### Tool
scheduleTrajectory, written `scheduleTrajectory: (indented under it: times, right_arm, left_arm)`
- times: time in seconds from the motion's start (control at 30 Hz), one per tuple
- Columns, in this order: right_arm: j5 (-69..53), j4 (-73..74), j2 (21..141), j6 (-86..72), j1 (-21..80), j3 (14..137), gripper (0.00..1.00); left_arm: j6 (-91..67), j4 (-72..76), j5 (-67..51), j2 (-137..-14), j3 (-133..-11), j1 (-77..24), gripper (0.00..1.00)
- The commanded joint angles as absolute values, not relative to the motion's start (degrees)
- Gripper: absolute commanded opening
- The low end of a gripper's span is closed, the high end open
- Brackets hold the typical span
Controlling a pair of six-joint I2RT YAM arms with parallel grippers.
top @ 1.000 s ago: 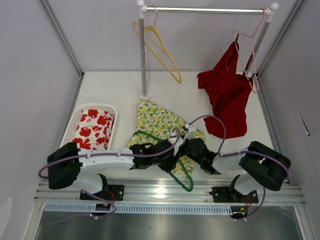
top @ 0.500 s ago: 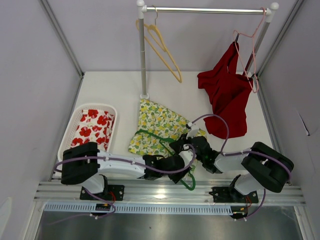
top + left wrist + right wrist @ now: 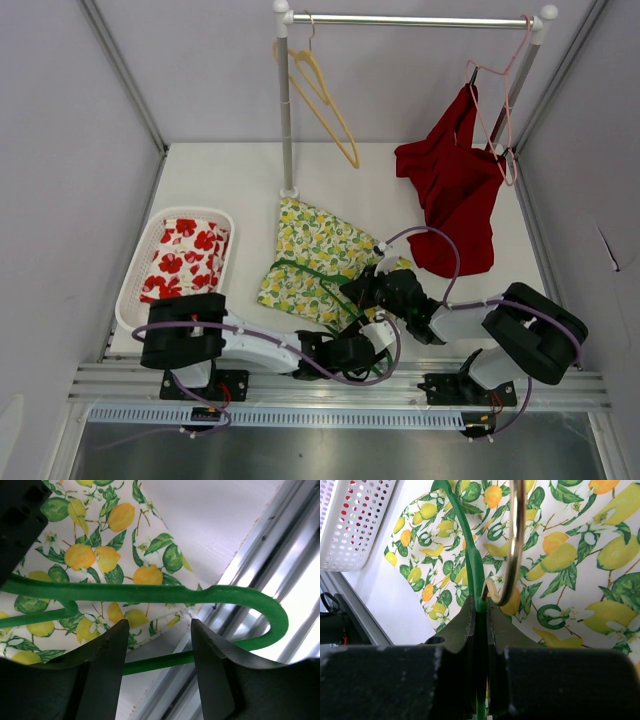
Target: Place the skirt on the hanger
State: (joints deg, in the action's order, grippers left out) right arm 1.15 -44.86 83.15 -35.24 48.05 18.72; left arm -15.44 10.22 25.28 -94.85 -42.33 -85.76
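The skirt [image 3: 318, 252], white with a lemon print, lies flat on the table in front of the rack pole. A green hanger [image 3: 310, 272] rests across it, one end [image 3: 272, 612] reaching over the table's near edge above the metal rail. My right gripper [image 3: 480, 614] is shut on the hanger's green bar, beside a brass-coloured metal hook [image 3: 516, 540]. In the top view the right gripper [image 3: 364, 293] sits over the skirt's near right corner. My left gripper [image 3: 159, 656] is open at the near edge, its fingers either side of the hanger's thin green end without touching it.
A white basket [image 3: 135, 268] holding red-flowered cloth stands at the left. The rack pole [image 3: 287, 120] rises behind the skirt, with a yellow hanger [image 3: 325, 95] on the bar. A red garment [image 3: 455, 190] hangs at the right. The aluminium rail [image 3: 280, 555] runs along the near edge.
My left arm has swung from over the skirt toward the near edge, to the hanger's end, and its jaws have widened. The right gripper keeps its grip on the hanger.
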Motion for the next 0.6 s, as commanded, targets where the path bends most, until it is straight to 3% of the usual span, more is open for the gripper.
scheduleTrajectory:
  times: [0.0, 0.37, 0.47, 0.57]
  right_arm:
    - [2.20, -35.77, 85.69, -32.61, 47.11, 16.79, 0.00]
    - [0.70, -35.16, 85.87, -32.52, 46.67, 17.58, 0.00]
    - [0.62, -34.98, 85.61, -32.52, 46.58, 17.49, 0.00]
    - [0.88, -34.63, 85.26, -32.35, 46.41, 17.58, 0.00]
  left_arm:
    - [-12.48, 14.60, 30.85, -95.97, -43.85, -86.66, 0.58]
    - [-10.19, 16.26, 33.40, -101.50, -45.53, -87.63, 0.56]
    - [-10.20, 15.03, 34.45, -102.74, -47.01, -88.07, 0.45]
    - [-10.28, 14.33, 35.24, -103.10, -47.37, -88.24, 0.19]
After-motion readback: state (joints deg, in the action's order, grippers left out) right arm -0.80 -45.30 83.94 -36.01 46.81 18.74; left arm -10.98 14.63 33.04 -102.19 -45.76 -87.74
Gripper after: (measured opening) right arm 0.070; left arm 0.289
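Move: The left hand is low over the near right corner of the lemon skirt, fingers part-open. The skirt's near edge lies about 2 cm ahead, 2 cm to the right and 2 cm below. The hanger's free end is roughly 4 cm back and 4 cm to the right; its neck, in the right hand, is some 13 cm ahead and 6 cm to the left, about 3 cm higher. From the right hand that skirt edge lies about 11 cm back, 8 cm to the right and 6 cm down. Fingertips against the skirt's near edge, between the bars of the hanger's free arm, the left hand nudges the cloth along to the right and forward, about 2 cm in all. It also sinks about 1 cm and tips its fingers up some 10 degrees; near the finish the fingers close to about half their gap around the edge. The right hand stays put, still gripping the hanger at its neck. ##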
